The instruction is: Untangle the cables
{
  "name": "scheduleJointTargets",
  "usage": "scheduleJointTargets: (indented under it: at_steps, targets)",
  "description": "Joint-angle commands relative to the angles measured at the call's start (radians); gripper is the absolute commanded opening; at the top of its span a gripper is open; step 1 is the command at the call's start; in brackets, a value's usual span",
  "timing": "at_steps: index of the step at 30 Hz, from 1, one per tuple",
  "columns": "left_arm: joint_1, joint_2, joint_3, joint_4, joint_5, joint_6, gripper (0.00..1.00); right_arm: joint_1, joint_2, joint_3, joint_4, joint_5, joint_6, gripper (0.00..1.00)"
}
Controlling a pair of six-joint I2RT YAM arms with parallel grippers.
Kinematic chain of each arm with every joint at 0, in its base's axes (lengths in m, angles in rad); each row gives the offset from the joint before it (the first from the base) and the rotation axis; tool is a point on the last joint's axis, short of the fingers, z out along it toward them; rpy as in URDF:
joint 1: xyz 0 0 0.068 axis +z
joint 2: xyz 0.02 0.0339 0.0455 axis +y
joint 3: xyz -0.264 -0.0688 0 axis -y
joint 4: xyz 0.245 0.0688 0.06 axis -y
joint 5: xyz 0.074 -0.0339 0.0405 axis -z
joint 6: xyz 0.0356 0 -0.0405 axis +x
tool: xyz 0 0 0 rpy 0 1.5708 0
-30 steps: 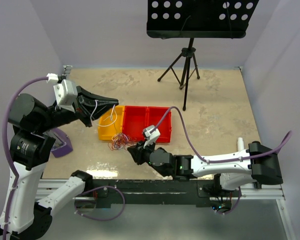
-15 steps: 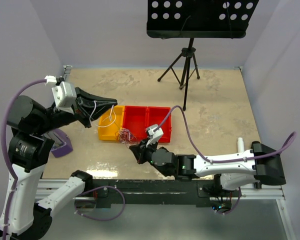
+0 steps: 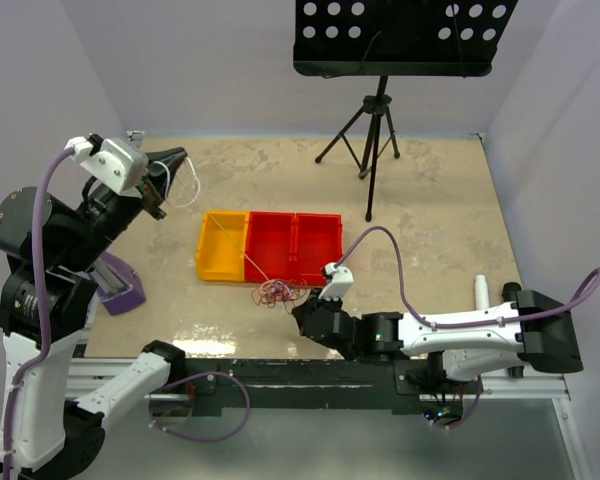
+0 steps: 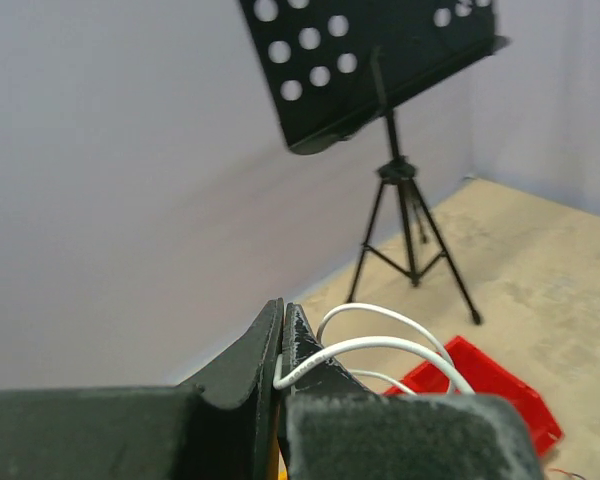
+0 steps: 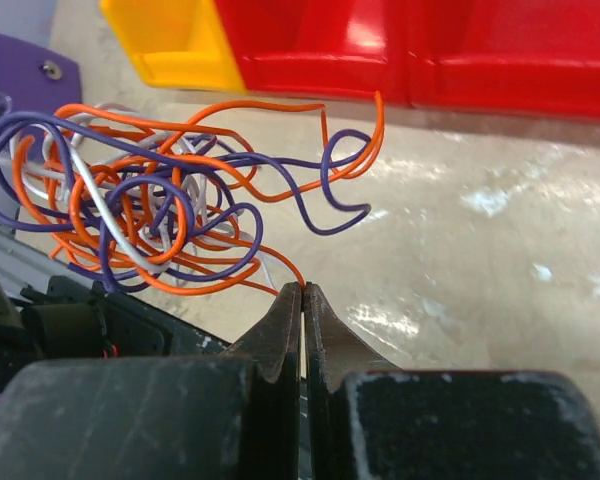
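The cables (image 3: 276, 292) form a small tangle of orange, purple and white wires (image 5: 150, 200) hanging in the air in front of the bins. My right gripper (image 3: 298, 312) sits low beside it, shut (image 5: 303, 290) on an orange wire at the tangle's edge. My left gripper (image 3: 178, 158) is raised high at the back left, shut (image 4: 283, 345) on a white cable (image 4: 380, 345). That white cable loops (image 3: 193, 186) below the jaws, and a thin strand runs from there over the yellow bin down to the tangle.
A yellow bin (image 3: 220, 262) and a red double bin (image 3: 292, 262) stand just behind the tangle. A purple object (image 3: 122, 290) lies at the left edge. A black music stand (image 3: 378, 110) rises at the back. A white cylinder (image 3: 482, 290) stands at the right.
The left gripper rose and swung back left, drawing the white cable out. The right gripper closed on an orange wire and pulled the tangle to the right.
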Motion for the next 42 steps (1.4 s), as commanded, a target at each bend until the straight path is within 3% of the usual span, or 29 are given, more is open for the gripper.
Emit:
scheduleJointTargets:
  at_steps: [1,10,17,20,29,42]
  targets:
    - [-0.003,-0.05,-0.011,0.133,-0.336,0.137,0.0,-0.006,-0.02,-0.014,-0.235,0.019,0.237,0.0]
    - [-0.003,-0.024,-0.04,0.493,-0.844,0.407,0.0,-0.006,-0.003,0.007,-0.409,-0.003,0.398,0.0]
    - [-0.003,-0.08,-0.089,0.235,-0.422,0.223,0.0,-0.006,-0.025,0.006,-0.359,0.003,0.345,0.0]
    - [-0.003,-0.086,-0.152,0.196,-0.314,0.169,0.0,-0.006,-0.034,0.01,-0.297,0.005,0.275,0.0]
    - [-0.003,-0.057,-0.364,0.302,-0.271,0.162,0.0,-0.004,-0.126,-0.059,-0.127,-0.021,0.145,0.0]
    - [-0.003,0.076,-0.485,0.428,-0.194,0.152,0.0,-0.004,-0.124,-0.079,-0.07,-0.035,0.119,0.0]
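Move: The left hand, high up with a white cable, has the cable tangle some 43 cm below and about 12 cm to its right, roughly level fore and aft. From that hand the yellow tray lies about 19 cm ahead and 2 cm left, far below. For the right hand the tangle is about 5 cm ahead and 4 cm left at its own height; the red tray stands some 22 cm ahead and 1 cm left, 11 cm lower. Both hands keep their pinch, left on the white cable, right on an orange strand of the tangle. The left sweeps about 13 cm left and 8 cm up, swinging counter-clockwise and tipping its fingers up, then swings back right, sinking some 20 cm and reaching forward towards the yellow tray. The right shifts 5 cm right and down, then eases partway back. ##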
